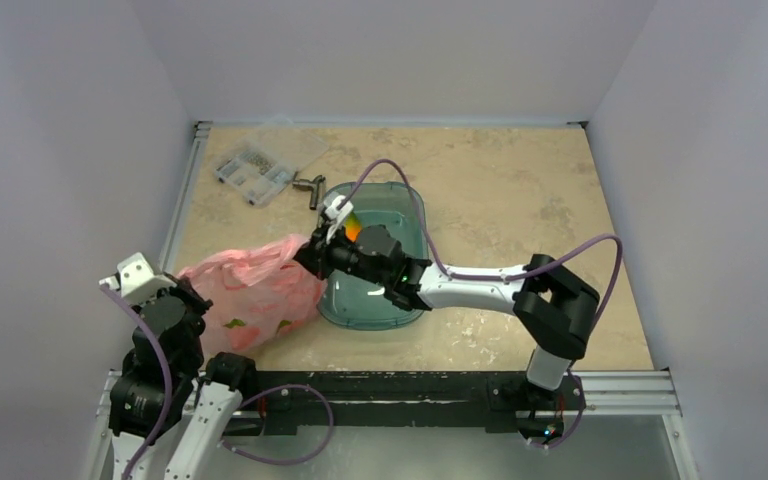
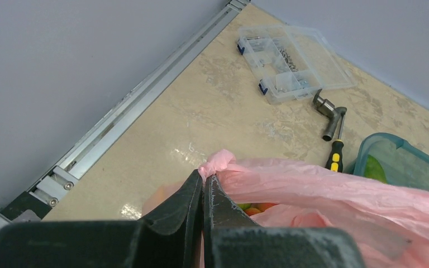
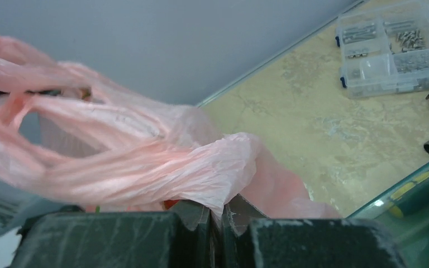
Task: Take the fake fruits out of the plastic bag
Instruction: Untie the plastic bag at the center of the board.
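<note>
The pink plastic bag lies on the table left of centre, stretched between both grippers. My left gripper is shut on the bag's left edge; in the left wrist view its tip pinches a bunched knot of the bag. My right gripper is shut on the bag's right edge; in the right wrist view its tip pinches a fold of the bag. Fake fruits, green and orange, show inside the bag's mouth. Red and green shapes show through the film.
A teal see-through tub stands right of the bag, under my right arm, with an orange-green fruit in it. A clear parts box, a metal socket tool and a yellow-black screwdriver lie at the back left.
</note>
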Robot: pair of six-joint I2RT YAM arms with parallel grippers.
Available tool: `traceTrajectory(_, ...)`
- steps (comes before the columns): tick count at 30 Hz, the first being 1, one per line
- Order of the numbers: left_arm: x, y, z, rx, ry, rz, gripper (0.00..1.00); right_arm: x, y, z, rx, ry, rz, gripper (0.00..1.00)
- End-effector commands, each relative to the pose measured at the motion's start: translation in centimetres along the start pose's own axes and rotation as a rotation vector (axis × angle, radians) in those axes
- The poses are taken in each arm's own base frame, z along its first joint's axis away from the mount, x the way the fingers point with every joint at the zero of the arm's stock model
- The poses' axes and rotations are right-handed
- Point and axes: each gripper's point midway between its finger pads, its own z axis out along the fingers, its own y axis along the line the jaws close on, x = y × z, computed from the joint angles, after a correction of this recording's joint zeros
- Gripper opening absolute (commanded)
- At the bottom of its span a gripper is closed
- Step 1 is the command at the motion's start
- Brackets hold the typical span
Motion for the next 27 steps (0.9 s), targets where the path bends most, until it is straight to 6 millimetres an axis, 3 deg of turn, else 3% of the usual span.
traceTrajectory(1, 0.2, 1.2, -1.3, -0.021, 0.007, -0.078, 0.00, -4.9, 1.6, -0.1, -0.260, -0.129, 0.257, 0.01)
traceTrajectory(4, 0.3, 1.2, -1.8, -0.002, 0.022, -0.076, 0.00, -4.6, 1.6, 0.4, -0.324, -0.103, 0.303, 0.01)
traceTrajectory(8, -0.6, -0.1, -3.3, 0.087, 0.072, -0.068, 0.40, -4.4, 1.8, 0.8, -0.341, -0.084, 0.301, 0.02)
traceTrajectory(10, -1.2, -1.7, -4.3, 0.184, 0.108, -0.061, 0.58, -4.3, 1.9, 1.0, -0.342, -0.079, 0.305, 0.02)
traceTrajectory(13, -2.3, -4.5, -6.1, 0.326, 0.186, -0.054, 0.71, -4.3, 2.0, 1.1, -0.346, -0.070, 0.310, 0.02)
traceTrajectory(19, -4.0, -7.7, -7.9, 0.424, 0.333, -0.055, 0.77, -4.3, 2.0, 1.3, -0.344, -0.060, 0.303, 0.02)
traceTrajectory(27, -4.8, -10.5, -6.1, 0.441, 0.365, -0.064, 0.74, -4.4, 2.2, 1.1, -0.336, -0.054, 0.295, 0.03)
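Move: Both hands are shut on the stretched plastic bag. Its fruit-filled middle lies about 9 cm to the right of the left hand, level with it, and some 17 cm below; the end pinched by the right hand is roughly 20 cm to the left hand's right and 5 cm ahead. From the right hand, the bag's middle lies about 12 cm left, 5 cm back and 16 cm down, and the green tub some 14 cm right, 6 cm ahead and 20 cm down. The left fingers let go of their end of the bag, opening wide as the hand finishes a short 3 cm pull back; the hand then swings right about 9 cm and up some 7 cm over the bag, easing forward again late and turning about 25 degrees clockwise. The right hand keeps its pinch on the bag, jogs 3 cm forward and back, and twists counter-clockwise with a roll. ##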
